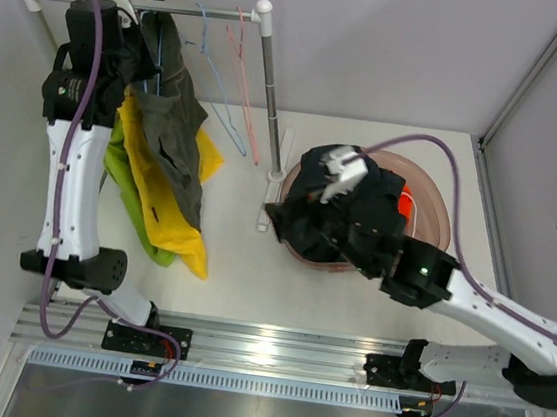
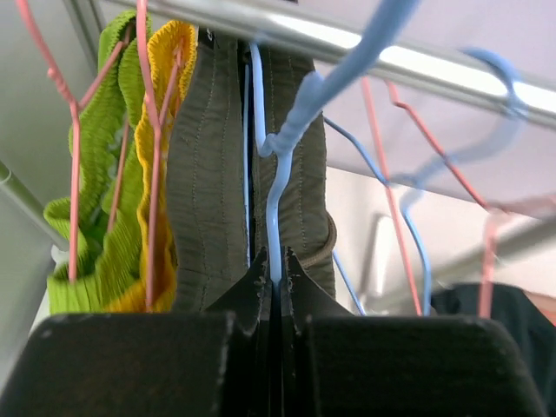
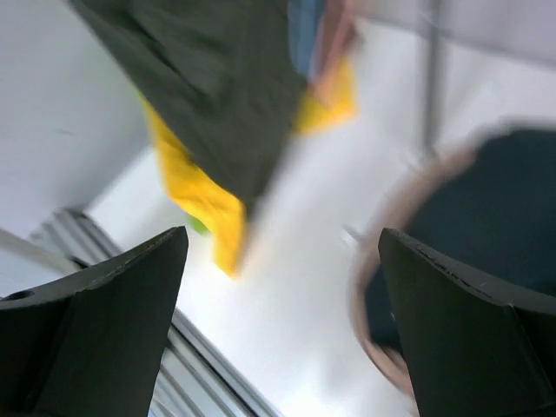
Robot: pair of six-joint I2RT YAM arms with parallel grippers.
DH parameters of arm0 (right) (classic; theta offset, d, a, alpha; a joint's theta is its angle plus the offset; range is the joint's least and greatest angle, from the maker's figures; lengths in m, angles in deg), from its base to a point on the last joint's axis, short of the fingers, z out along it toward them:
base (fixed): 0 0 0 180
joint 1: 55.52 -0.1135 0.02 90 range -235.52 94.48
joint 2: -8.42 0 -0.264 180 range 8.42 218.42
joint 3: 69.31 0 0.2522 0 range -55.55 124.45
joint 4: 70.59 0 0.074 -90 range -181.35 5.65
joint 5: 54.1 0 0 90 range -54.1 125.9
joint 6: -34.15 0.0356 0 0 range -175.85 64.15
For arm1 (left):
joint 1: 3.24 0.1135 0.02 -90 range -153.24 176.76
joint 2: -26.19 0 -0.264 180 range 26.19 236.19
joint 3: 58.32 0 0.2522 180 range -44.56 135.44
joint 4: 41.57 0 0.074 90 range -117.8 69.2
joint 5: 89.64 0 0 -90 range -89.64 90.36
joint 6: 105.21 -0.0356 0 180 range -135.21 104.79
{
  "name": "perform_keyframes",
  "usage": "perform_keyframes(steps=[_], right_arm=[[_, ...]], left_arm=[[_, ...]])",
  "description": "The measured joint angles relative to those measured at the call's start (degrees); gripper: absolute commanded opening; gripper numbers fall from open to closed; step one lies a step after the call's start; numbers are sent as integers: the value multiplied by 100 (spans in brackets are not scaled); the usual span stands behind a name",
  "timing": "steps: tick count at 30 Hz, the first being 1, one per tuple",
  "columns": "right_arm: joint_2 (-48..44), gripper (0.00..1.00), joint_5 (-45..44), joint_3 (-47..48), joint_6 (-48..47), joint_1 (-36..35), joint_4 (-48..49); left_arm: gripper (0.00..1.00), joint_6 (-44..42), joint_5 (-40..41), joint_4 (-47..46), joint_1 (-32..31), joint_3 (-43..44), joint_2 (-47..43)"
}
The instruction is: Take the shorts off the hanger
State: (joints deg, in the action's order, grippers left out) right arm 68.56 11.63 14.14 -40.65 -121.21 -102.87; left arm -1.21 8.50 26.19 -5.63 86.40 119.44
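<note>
Dark olive-grey shorts hang on a blue hanger from the rail. Behind them hang yellow shorts and lime green shorts. My left gripper is up at the rail, shut on the blue hanger's wire in front of the olive-grey waistband. The yellow and lime green shorts hang on pink hangers to its left. Black shorts and a bit of the orange shorts lie in the round basket. My right gripper is open and empty above the basket's left side.
Empty blue and pink hangers hang on the rail's right part. The rack's upright post stands between the hanging shorts and the basket. A metal rail runs along the table's near edge.
</note>
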Motion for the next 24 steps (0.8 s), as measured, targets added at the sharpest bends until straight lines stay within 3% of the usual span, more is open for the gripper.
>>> perform_keyframes(steps=[8, 13, 18, 23, 24], right_arm=[[2850, 99, 146, 2693, -887, -1165, 756], [4336, 99, 146, 4074, -1016, -1394, 708], [5121, 99, 59, 4846, -1058, -1447, 702], [5434, 63, -249, 4951, -1095, -1447, 789], [5469, 51, -306, 4951, -1084, -1445, 793]], left_arm=[[0, 208, -109, 15, -136, -876, -1182], [0, 293, -168, 17, -138, -1213, -1458], [0, 317, -293, 20, -140, -1386, -1572], [0, 321, -389, 37, -140, -1576, -1781], [0, 321, -398, 66, -140, -1580, -1829]])
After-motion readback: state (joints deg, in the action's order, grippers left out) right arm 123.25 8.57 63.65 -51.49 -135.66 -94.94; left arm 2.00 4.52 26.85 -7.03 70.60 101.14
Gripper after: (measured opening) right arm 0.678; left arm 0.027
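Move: The left hand still pinches the blue hanger; its grey shorts' middle hangs about 15 cm below and 2 cm right, some 2 cm ahead. From the open right hand, those shorts are roughly 23 cm left, 18 cm ahead and 5 cm lower. The yellow shorts hang some 5 cm left of the grey ones and 3 cm nearer. The basket lies about 21 cm right of the right hand, 13 cm ahead and 30 cm below. Right hand sweeps about 28 cm left, starting to close around the grey shorts; left draws their hanger back 9 cm. ##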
